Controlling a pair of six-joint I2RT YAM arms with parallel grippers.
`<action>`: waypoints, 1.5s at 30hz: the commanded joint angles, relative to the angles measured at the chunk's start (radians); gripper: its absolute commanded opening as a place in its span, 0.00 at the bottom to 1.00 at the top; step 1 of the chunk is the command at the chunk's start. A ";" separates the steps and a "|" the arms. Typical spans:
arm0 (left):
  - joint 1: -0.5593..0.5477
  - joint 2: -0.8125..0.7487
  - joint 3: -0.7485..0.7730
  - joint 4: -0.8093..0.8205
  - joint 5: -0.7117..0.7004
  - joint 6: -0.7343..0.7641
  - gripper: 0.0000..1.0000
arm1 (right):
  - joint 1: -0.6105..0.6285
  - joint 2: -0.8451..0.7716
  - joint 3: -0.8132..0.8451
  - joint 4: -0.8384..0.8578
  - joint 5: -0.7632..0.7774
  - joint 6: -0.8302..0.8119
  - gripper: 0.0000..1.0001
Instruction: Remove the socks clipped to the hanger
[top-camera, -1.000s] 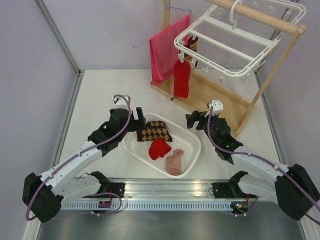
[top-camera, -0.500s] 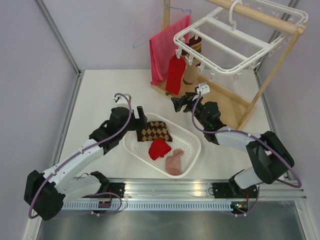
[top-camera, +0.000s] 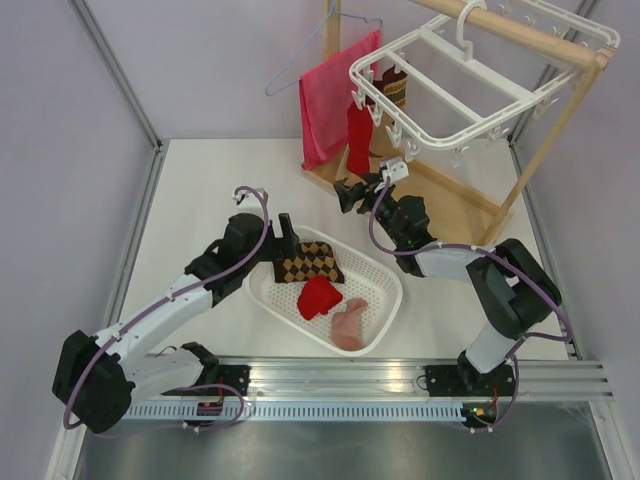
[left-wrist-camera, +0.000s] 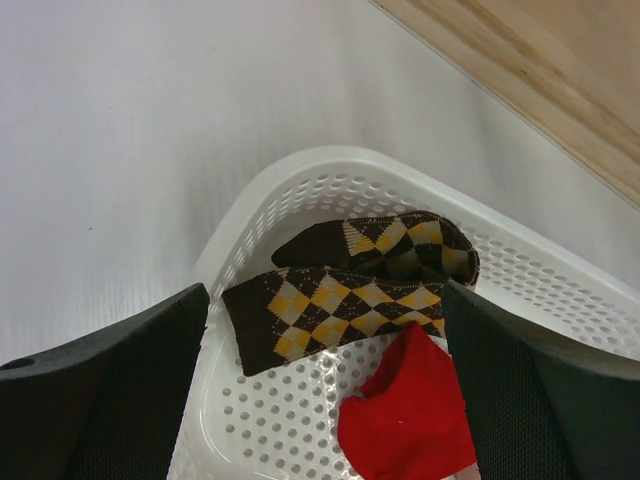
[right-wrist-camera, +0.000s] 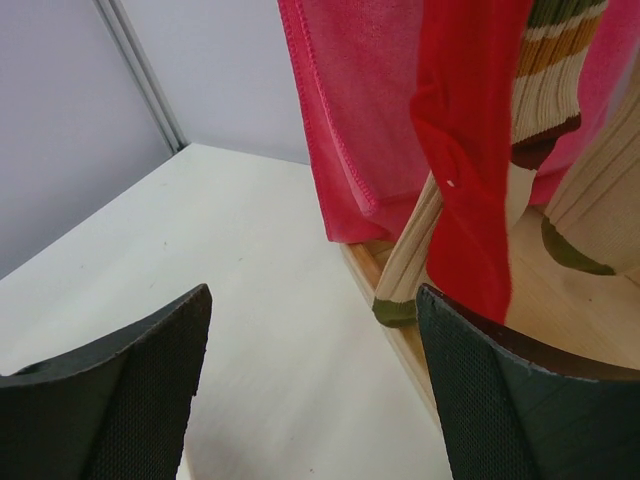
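Observation:
The white hanger (top-camera: 470, 80) hangs from the wooden stand's rail. A red sock (top-camera: 358, 140) and a striped sock (top-camera: 395, 88) are clipped at its left end. My right gripper (top-camera: 345, 193) sits just below the red sock, open. In the right wrist view the red sock (right-wrist-camera: 470, 150) and striped sock (right-wrist-camera: 550, 70) hang just beyond the right finger, and nothing lies between the jaws of the gripper (right-wrist-camera: 315, 390). My left gripper (top-camera: 283, 235) hovers open over the basket. Argyle socks (left-wrist-camera: 350, 300) and a red sock (left-wrist-camera: 410, 420) lie below that gripper (left-wrist-camera: 325, 390).
The white basket (top-camera: 268, 298) also holds a pale pink sock (top-camera: 348, 323). A red-pink towel (top-camera: 335, 95) and a wire clothes hanger (top-camera: 300, 60) hang behind the red sock. The wooden stand (top-camera: 440, 200) has its base right of my right gripper.
My right arm has swung left and forward, from beside the basket to under the hanging red sock, and its jaws have narrowed slightly. The hanger has swayed. The left arm has barely moved.

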 joint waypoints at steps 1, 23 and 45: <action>0.009 -0.001 -0.015 0.059 0.022 0.000 1.00 | -0.003 -0.014 0.017 0.079 -0.004 -0.018 0.86; 0.026 0.027 -0.030 0.102 0.079 0.007 1.00 | 0.031 0.144 0.188 0.042 0.210 -0.141 0.84; 0.053 0.033 -0.053 0.111 0.106 0.013 1.00 | 0.048 0.282 0.320 0.073 0.391 -0.225 0.34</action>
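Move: The red sock hangs from the hanger's near left corner, its middle about 8 cm ahead of the right hand, 1 cm to its right and some 6 cm above it. The striped socks are about 13 cm ahead, 5 cm right and 7 cm up; the pink towel is roughly 18 cm ahead, 4 cm left and 8 cm up. From the left hand the red sock lies about 20 cm ahead, 14 cm right and 11 cm up. The right hand first lifts a couple of centimetres while easing slightly right, then reaches forward about 8 cm to the hanging red sock, dipping some 4 cm and coming back up a little as it turns about 20 degrees clockwise. With the sock's lower part between the open fingers, they begin to close late in the reach, going from nearly wide open to less than half and pinching the cloth from both sides. ##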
